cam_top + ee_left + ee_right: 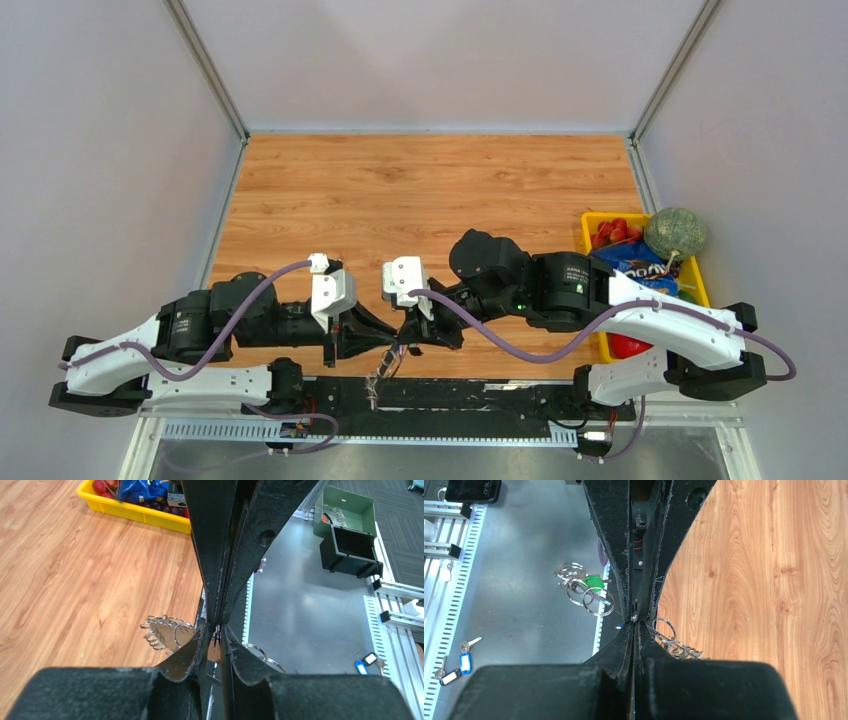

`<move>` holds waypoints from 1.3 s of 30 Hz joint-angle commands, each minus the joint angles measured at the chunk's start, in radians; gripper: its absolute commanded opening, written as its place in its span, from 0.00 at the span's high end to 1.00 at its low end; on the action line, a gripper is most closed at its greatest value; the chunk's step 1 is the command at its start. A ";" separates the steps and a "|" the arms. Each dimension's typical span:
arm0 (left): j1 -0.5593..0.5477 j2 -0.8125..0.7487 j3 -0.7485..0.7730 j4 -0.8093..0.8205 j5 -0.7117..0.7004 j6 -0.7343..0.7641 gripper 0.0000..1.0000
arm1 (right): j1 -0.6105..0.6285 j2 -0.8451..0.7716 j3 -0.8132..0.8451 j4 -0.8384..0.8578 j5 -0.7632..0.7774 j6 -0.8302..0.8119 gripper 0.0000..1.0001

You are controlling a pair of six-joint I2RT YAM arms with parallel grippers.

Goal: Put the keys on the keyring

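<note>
My left gripper (383, 342) and right gripper (407, 336) meet tip to tip at the table's front edge. Both are shut on a thin silvery wire seen edge-on, which looks like the keyring (635, 611). In the left wrist view my left gripper (217, 632) pinches it, with the other gripper's fingers (220, 555) coming from above. In the right wrist view my right gripper (635, 622) pinches it too. Small silvery rings (162, 629) hang on both sides (668, 632). A green-tagged key (594, 582) hangs among rings. A blue-tagged key (465, 662) and a dark-tagged key (448, 676) lie on the metal shelf below.
A yellow bin (590, 225) with a melon (674, 232), red fruit and a blue packet stands at the table's right edge. A green box (350, 510) and a black box (350, 550) sit on the metal shelf. Slotted rails (454, 595) run along the shelf.
</note>
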 commanded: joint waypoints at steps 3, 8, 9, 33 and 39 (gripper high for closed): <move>-0.001 0.007 0.018 -0.004 0.000 -0.013 0.89 | 0.013 -0.008 0.053 0.043 0.018 -0.002 1.00; -0.002 0.000 0.020 0.003 -0.003 0.000 1.00 | 0.017 -0.010 0.046 0.042 0.020 -0.001 1.00; -0.002 -0.002 0.020 0.005 -0.004 0.002 1.00 | 0.017 -0.010 0.043 0.042 0.020 -0.001 1.00; -0.002 -0.079 -0.093 0.327 0.037 0.113 1.00 | 0.021 -0.257 -0.227 0.288 0.125 0.037 0.65; -0.002 -0.114 -0.148 0.435 0.051 0.112 1.00 | 0.020 -0.302 -0.291 0.399 0.090 0.043 0.67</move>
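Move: The keyring plate is in my right fingers, facing my left fingertips, which straddle its upper edge with a small gap. The plate's middle lies about 2 cm back, 1 cm right and 2 cm below my left hand, and 2 cm back, 1 cm left and 2 cm below my right. From my left hand, the blue-tag key hangs roughly 2 cm back, 1 cm right and 4 cm below; the green-tag key some 6 cm back, 2 cm left and 4 cm below. I shut my left fingers on the keyring's upper edge and hold still while my right fingers let go, opening about a third. Then my right hand backs off about 3 cm to the right and as much upward, while my left lifts the plate nearly 3 cm; both hands tip their fingertips up some 15 degrees. ##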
